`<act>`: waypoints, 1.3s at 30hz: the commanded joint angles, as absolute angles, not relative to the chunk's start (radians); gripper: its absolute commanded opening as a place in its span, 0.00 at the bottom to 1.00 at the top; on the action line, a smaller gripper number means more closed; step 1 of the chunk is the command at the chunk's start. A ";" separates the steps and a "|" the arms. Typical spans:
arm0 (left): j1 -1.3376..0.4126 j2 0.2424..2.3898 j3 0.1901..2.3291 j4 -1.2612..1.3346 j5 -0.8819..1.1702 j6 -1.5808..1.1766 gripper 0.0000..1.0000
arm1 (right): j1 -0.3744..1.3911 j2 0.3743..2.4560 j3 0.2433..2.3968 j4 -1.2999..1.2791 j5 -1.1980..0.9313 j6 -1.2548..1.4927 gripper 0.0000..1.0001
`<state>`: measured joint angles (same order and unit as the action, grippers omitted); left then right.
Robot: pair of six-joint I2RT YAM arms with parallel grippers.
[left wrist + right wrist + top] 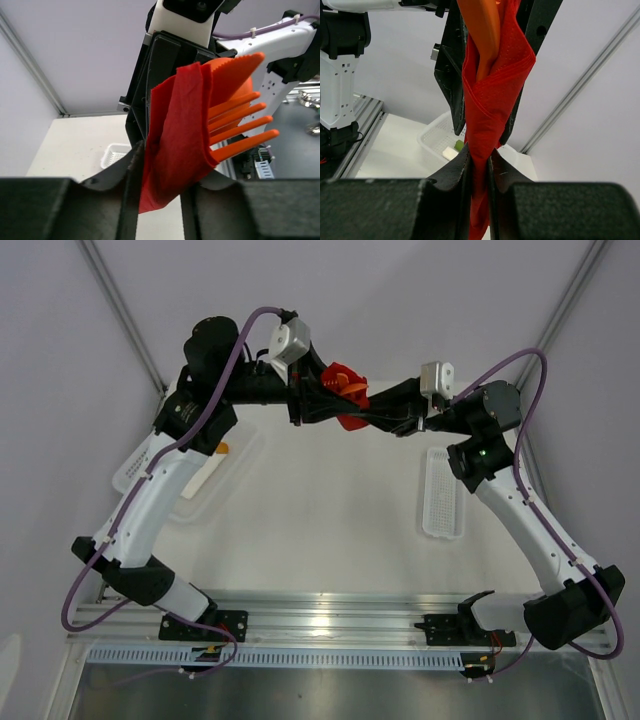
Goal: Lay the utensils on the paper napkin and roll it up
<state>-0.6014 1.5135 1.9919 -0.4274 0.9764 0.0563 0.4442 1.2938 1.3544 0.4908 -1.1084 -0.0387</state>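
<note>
The paper napkin is wrapped into a loose red roll and held in the air above the far middle of the table. The orange utensils stick out of it. In the left wrist view fork tines poke from the napkin, and my left gripper has both fingers against the roll's lower end. The right wrist view shows my right gripper pinched tight on the napkin's twisted tail, with an orange handle coming out of the top. The two grippers face each other across the roll.
A white basket with small pieces in it lies on the table at the left. A long white basket lies at the right. The left basket holds a green and a white piece. A metal rail runs along the near edge.
</note>
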 commanded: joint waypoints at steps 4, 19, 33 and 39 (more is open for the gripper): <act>-0.612 1.516 2.029 -0.380 1.012 0.023 0.27 | 0.453 1.269 1.397 0.514 -1.123 -0.051 0.00; -0.621 1.509 2.045 -0.422 1.019 0.047 0.01 | 0.449 1.299 1.420 0.442 -1.111 -0.078 0.00; -0.617 1.513 2.046 -0.564 0.957 0.146 0.01 | 0.446 1.307 1.408 0.356 -1.081 -0.046 0.01; -0.615 1.491 2.039 -0.587 0.942 0.176 0.01 | 0.446 1.316 1.381 0.388 -1.058 -0.005 0.09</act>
<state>-0.6048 1.5246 2.0144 -0.5423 0.9394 0.1658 0.4446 1.3090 1.3804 0.3542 -1.1080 -0.0143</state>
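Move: The rolled napkin stands almost upright in the right hand's grip, its middle roughly 2 cm above that hand's point. The left hand reaches in from the other side with half-open fingers already around the roll, whose middle is about 1 cm to its right and 1 cm above. The orange utensil heads stick out of the roll's top, some 6 cm above the left hand and 1 cm to its right. The empty white tray lies far below, about 12 cm ahead and 27 cm right of the right hand. Nearly in place, the left hand closes its fingers until they pinch the napkin roll below the utensil heads, while the right hand keeps its grip from the opposite side. With both holding, the two hands rise a touch, then sink together about 2 cm, easing slightly forward. The right wrist rolls some 10 degrees about its fingers, tipping the roll's top forward. ##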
